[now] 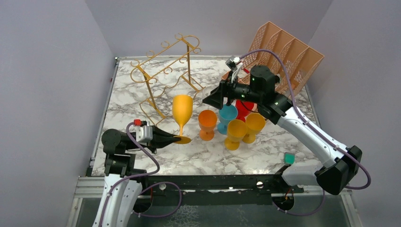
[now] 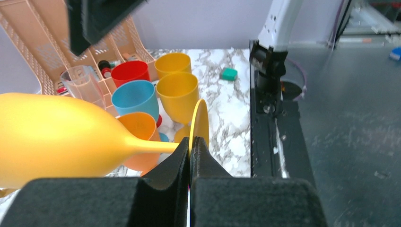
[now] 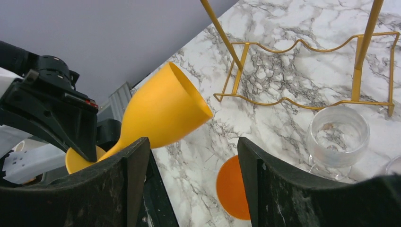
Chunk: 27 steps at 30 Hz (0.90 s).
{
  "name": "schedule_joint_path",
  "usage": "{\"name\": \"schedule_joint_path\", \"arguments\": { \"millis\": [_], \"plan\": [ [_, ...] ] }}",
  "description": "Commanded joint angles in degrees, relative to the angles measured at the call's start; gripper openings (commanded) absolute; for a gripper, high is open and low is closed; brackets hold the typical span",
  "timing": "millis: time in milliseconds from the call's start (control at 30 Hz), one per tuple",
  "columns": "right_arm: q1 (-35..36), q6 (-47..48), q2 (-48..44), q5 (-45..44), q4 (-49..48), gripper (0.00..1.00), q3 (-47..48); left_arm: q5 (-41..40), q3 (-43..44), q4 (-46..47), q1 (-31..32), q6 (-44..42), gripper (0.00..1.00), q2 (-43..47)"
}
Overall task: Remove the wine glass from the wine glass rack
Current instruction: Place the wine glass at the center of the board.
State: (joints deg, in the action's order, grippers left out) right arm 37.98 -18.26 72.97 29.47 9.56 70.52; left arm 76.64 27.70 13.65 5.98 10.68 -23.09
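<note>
The yellow wine glass [image 1: 182, 111] is held upright above the marble table, in front of the gold wire wine glass rack [image 1: 165, 71] and apart from it. Nothing hangs on the rack. My left gripper [image 1: 177, 138] is raised well above the table, shut on the rim of the glass's round foot [image 2: 199, 123]; the bowl [image 2: 56, 137] fills the left of the left wrist view. My right gripper [image 1: 215, 99] hovers open above the cluster of cups, nothing between its fingers [image 3: 137, 161]. In the right wrist view the wine glass [image 3: 165, 109] and the rack's base rails [image 3: 302, 101] lie beyond it.
Orange [image 1: 207, 123], blue [image 1: 227, 116], red [image 1: 243, 109] and two yellow cups [image 1: 235, 132] crowd the table's middle right. A clear glass [image 3: 336, 135] stands near the rack's foot. A peach lattice organizer [image 1: 283, 52] leans at the back right. A teal block [image 1: 289, 158] sits near the front edge.
</note>
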Motion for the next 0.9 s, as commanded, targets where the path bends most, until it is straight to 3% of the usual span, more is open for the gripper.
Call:
{"name": "schedule_joint_path", "arguments": {
  "millis": [0,200,500,633,867],
  "plan": [
    [-0.89,2.62,2.86,6.6,3.16,0.72,3.63,9.28,-2.46,1.6,1.4,-14.55,0.0,0.42],
    [-0.9,2.35,7.0,15.6,2.17,0.74,5.31,13.98,-2.61,-10.14,2.0,-29.58,0.0,0.77],
    [-0.85,-1.63,12.82,35.78,-1.42,0.69,6.22,13.86,-4.46,-13.29,2.0,-34.94,0.0,0.59],
    [-0.81,-2.47,13.26,37.73,-2.37,0.61,5.91,13.79,-4.71,-13.69,2.02,-35.3,0.0,0.64],
    [-0.35,-4.15,15.69,45.59,-1.39,0.35,7.1,12.85,-5.07,-14.35,2.02,-35.72,0.0,0.43]
  ]
}}
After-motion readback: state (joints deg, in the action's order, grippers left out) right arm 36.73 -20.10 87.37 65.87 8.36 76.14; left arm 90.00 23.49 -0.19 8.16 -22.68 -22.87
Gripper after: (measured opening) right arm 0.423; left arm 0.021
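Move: The left hand holds the yellow wine glass by its foot, with the bowl's middle about 10 cm ahead of this hand, 2 cm right and some 5 cm above. From the open right hand that bowl lies about 12 cm left, 5 cm back and 2 cm below. The standing orange glass is 4 cm back, 3 cm left and some 20 cm below the right hand; the blue one is 2 cm back, 5 cm right and equally low. Still pinching the yellow glass's foot, the left hand sinks about 5 cm, draws back nearly 3 cm and turns, swinging the bowl rightward and more upright. The right hand comes back about 5 cm and left 3–4 cm, slightly down, turning some 30 degrees counter-clockwise, until its part-closing fingers straddle the near rim, one inside the bowl and one outside; a firm pinch can't be seen yet. ##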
